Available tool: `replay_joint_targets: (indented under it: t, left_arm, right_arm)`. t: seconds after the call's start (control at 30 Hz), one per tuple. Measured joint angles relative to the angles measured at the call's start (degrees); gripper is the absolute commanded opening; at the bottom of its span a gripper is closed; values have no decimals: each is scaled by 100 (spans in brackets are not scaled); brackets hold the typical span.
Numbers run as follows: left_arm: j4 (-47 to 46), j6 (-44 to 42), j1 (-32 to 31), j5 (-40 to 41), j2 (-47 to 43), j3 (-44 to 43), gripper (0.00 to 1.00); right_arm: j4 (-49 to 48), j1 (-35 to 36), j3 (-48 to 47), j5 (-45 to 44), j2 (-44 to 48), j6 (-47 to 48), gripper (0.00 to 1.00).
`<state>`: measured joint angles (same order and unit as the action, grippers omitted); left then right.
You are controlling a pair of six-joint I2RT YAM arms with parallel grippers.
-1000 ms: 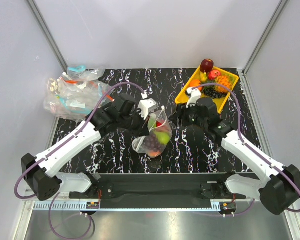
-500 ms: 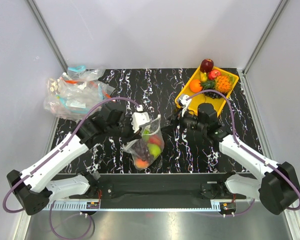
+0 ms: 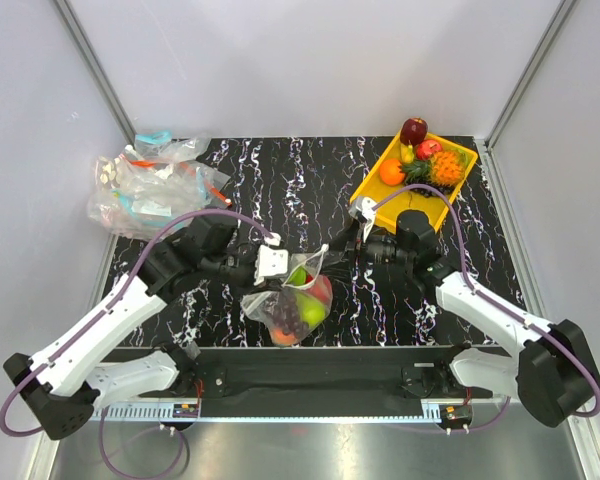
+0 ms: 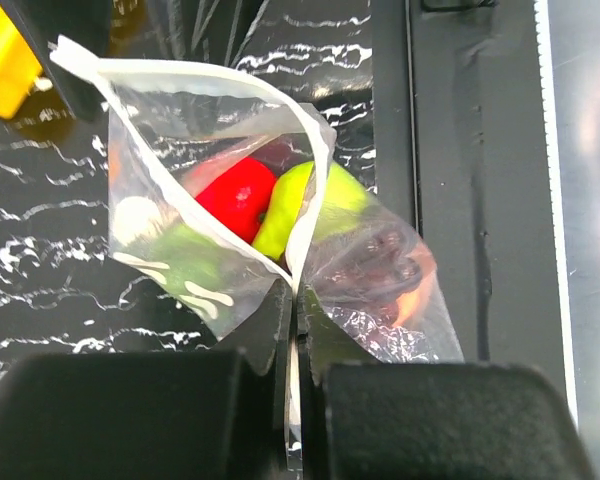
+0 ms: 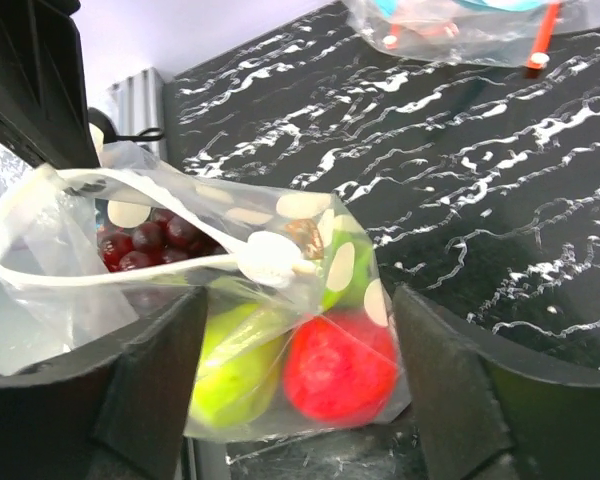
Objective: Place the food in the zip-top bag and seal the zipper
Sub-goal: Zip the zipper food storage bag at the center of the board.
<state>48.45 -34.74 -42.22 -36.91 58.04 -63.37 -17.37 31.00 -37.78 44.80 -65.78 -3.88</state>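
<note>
A clear zip-top bag printed with white ovals hangs from my left gripper, which is shut on its rim. The mouth gapes, and the pale zipper runs along it. Inside the bag lies food: a red round fruit, a green apple and dark grapes. My left gripper pinches the film between its closed fingers. My right gripper is open beside the bag's right edge. In the right wrist view that gripper has a finger on each side of the bag, around the red fruit.
A yellow tray at the back right holds a red apple, an orange and a toy pineapple. A heap of other clear bags lies at the back left. The black frame bar runs just below the bag.
My left gripper has drawn the bag down-left toward the near edge. My right gripper has opened wider and followed slightly leftward.
</note>
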Motion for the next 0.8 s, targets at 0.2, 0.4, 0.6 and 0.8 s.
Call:
replay_joint_targets:
  t: [0.2, 0.4, 0.6, 0.8]
  left_arm:
    - [-2, -81, 0, -127, -162, 17, 0]
    - [-7, -83, 0, -177, -164, 55, 0]
    - [-74, 26, 0, 76, -164, 140, 9]
    - [-387, 313, 0, 555, -142, 136, 60]
  right_arm:
    - [-243, 0, 0, 330, -142, -116, 39]
    - [-448, 0, 20, 577, -168, -304, 0]
    - [-367, 0, 20, 463, -83, -409, 0]
    - [90, 0, 20, -415, 291, -520, 0]
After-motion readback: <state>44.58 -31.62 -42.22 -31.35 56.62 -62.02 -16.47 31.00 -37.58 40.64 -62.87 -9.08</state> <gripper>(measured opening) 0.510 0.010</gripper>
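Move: The white knobbed end of the zipper stands just beyond the open right fingers, about 2 cm to that hand's left and 1 cm back, nearly level with it. Inside the bag, the red fruit lies roughly 6 cm back, 3 cm left and 9 cm below the right hand, the green pear some 10 cm back, 5 cm left and 9 cm down. From the left hand, which holds the other end of the zipper pinched shut, the knobbed end is about 8 cm ahead, 10 cm right and roughly level. Keep the left pinch on the zipper while you ease the right gripper back and left about 1.5 cm and close it on the zipper strip right beside the white knob. With that grip made, draw the right hand forward and right about 2 cm, swinging it some 10 degrees clockwise, while the left fingers open about halfway and that hand slides 2 cm or so forward. ##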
